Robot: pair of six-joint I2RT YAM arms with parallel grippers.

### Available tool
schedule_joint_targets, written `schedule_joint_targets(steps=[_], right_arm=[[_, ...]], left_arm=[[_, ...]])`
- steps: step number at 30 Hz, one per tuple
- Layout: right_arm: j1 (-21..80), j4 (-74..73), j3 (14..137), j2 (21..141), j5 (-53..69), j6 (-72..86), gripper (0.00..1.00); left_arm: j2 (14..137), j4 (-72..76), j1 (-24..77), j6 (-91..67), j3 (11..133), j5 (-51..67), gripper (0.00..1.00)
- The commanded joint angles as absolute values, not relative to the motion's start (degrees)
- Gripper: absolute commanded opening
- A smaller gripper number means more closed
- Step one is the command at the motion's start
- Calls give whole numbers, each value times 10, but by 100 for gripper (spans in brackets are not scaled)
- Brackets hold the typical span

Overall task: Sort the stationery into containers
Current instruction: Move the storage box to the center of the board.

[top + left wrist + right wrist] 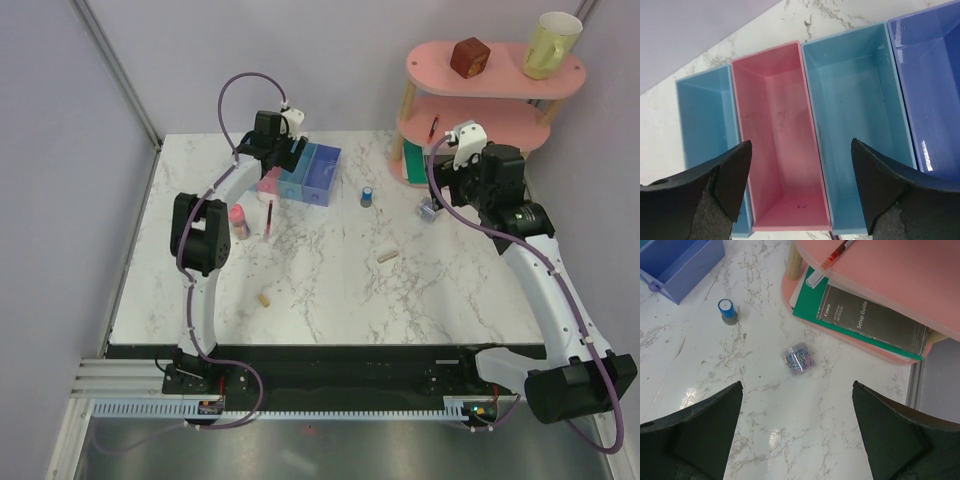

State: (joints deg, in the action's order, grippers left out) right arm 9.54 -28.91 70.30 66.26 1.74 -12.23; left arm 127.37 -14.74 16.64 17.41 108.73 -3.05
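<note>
The containers [308, 172] are a joined row of bins at the back of the table: light blue [705, 115], pink [782, 135], light blue [855, 110] and purple-blue [932, 85]. What shows of each bin's inside is empty. My left gripper [800, 190] hovers open over the pink and middle blue bins, holding nothing. A pink cylinder [240, 220] and a thin red pen [269, 217] lie just in front of the bins. My right gripper [797, 430] is open above the marble, near the clear round tub [800, 360] and the blue cylinder [727, 310]. Two beige pieces [388, 256] [265, 298] lie nearer the front.
A pink tiered shelf [520, 85] stands at the back right with a brown cube [468, 56] and a yellow mug [550, 44] on top. Its lower tiers hold a red pen [835, 257] and a green-backed booklet [875, 322]. Grey walls close off the left and back.
</note>
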Motion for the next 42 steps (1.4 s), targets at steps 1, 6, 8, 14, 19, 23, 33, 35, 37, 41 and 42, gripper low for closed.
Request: schedule_joint_targets(steps=[1, 6, 8, 14, 19, 23, 33, 35, 37, 41, 42], right_arm=[[98, -287, 728, 668, 25, -120, 98], [98, -293, 717, 664, 28, -117, 98], [97, -299, 717, 664, 30, -117, 98], [98, -319, 725, 666, 33, -119, 98], [98, -323, 723, 663, 37, -121, 98], [98, -325, 726, 663, 38, -123, 98], [105, -325, 730, 665, 47, -125, 98], [105, -325, 730, 665, 47, -126, 98], [106, -325, 731, 665, 47, -127, 98], [106, -325, 735, 661, 47, -130, 98], [107, -326, 735, 661, 46, -131, 98]], left_arm=[[1299, -140, 171, 146, 1114, -41, 86], [1332, -140, 173, 142, 1125, -41, 82], [1343, -140, 174, 140, 1132, -40, 79], [1375, -141, 178, 140, 1165, -41, 52], [1382, -145, 186, 141, 1179, -43, 26], [1382, -156, 192, 137, 1186, -43, 11], [1407, -203, 207, 120, 1231, -48, 2], [1413, -207, 213, 127, 1244, -57, 2], [1423, -213, 218, 134, 1252, -59, 2], [1440, -229, 223, 136, 1284, -61, 2], [1445, -234, 227, 137, 1291, -60, 2]])
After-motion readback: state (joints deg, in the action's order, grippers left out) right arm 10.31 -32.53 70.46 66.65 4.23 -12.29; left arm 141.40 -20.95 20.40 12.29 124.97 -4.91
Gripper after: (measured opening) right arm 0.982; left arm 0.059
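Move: The middle divider of the storage box, between pink and light blue, lies under the open left hand, about 3 cm ahead, 1 cm right and 9 cm below. From this hand, the pink bottle is some 11 cm back and 11 cm left, the red pen 10 cm back and 4 cm left, the blue-capped tube 5 cm back and 20 cm right. From the right hand the box is about 18 cm ahead, 36 cm left and well below. The left hand sinks about 7 cm, shuts on the storage box's middle divider and draws it some 3 cm right. ##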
